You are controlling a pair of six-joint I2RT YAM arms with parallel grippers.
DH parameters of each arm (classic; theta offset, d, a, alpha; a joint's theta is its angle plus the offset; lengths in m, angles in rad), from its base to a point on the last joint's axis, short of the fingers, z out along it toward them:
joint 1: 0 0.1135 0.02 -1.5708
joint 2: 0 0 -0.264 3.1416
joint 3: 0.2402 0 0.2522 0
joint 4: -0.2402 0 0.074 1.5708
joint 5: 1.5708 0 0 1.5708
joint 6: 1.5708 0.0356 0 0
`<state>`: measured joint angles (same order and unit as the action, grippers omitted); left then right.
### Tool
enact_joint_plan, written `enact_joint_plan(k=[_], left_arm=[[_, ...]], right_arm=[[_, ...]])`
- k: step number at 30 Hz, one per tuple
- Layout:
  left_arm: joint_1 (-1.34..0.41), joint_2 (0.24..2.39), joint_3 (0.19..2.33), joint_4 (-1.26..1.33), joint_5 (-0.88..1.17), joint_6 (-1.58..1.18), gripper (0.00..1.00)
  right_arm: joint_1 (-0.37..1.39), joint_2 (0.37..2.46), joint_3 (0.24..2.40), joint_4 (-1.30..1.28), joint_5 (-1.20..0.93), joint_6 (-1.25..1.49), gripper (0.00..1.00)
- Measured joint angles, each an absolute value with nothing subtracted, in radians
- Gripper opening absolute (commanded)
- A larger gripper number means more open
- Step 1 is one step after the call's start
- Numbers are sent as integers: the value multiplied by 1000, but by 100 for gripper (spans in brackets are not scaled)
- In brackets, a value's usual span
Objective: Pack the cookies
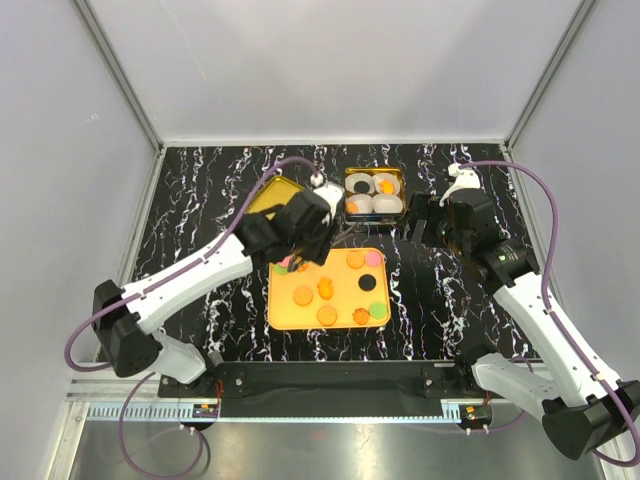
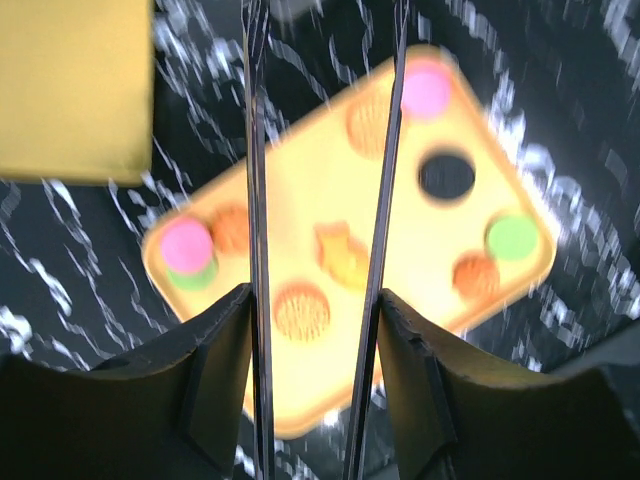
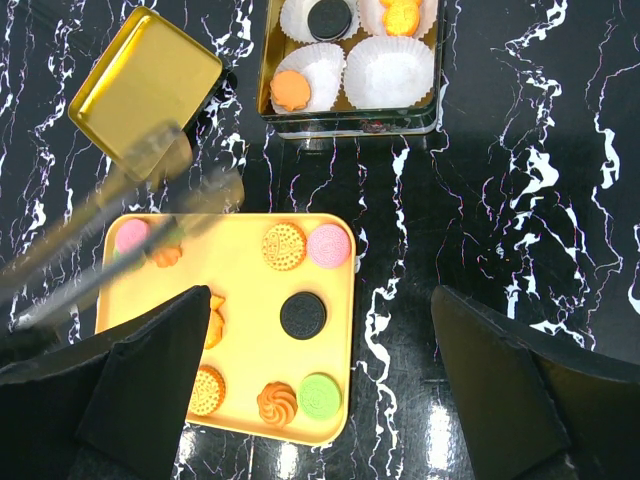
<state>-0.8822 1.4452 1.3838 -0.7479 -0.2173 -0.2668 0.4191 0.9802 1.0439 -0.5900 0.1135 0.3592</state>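
Several cookies lie on the yellow tray (image 1: 345, 303): a pink one (image 3: 329, 245), a black one (image 3: 303, 315), a green one (image 3: 319, 397) and golden ones (image 3: 284, 246). My left gripper (image 1: 300, 248) hovers over the tray's far left corner, shut on thin metal tongs (image 2: 256, 180) whose blades stand apart with nothing between them. A golden cookie (image 2: 301, 310) shows below the blades. The gold tin (image 3: 350, 118) holds white paper cups; three carry a cookie, such as a black one (image 3: 327, 18). My right gripper (image 3: 320, 292) hangs open and empty right of the tray.
The tin's gold lid (image 1: 270, 197) lies on the black marbled table left of the tin. One paper cup (image 3: 390, 72) in the tin has nothing in it. White walls enclose the table on three sides.
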Motion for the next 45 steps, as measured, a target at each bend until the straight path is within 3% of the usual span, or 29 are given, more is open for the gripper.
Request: enact_joint_plan(k=[12,45], left_arm=[[-1008,1394,1145,-767,-213,-360,54],[-1026,1589,1198,-701,-225,-344,54]], right_arm=[[419,980,1043,-588,113,360,100],[419,980,1042,-588,113,359,100]])
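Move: The round orange cookie at the tray's far edge lies about 1 cm ahead of the left hand, 7 cm to its right and some 19 cm below. At that same depth, the pink cookie is roughly 4 cm farther right; the black cookie is about 5 cm nearer than the orange one and 2 cm to its right, and the fish-shaped cookie about 5 cm back, straight under the hand's sideways line. From the right hand the orange cookie is some 14 cm left, 3 cm back and 23 cm below. The left hand, still carrying its two forks half open, sweeps down and back from the box side over the tray, about 7 cm each way, while its fingers tip some 15 degrees steeper towards the tray. With the backward travel done it sinks another 4 cm and eases slightly right and forward, slowing with the spread tines coming down around the round orange cookie, the forks neither opening nor closing. ##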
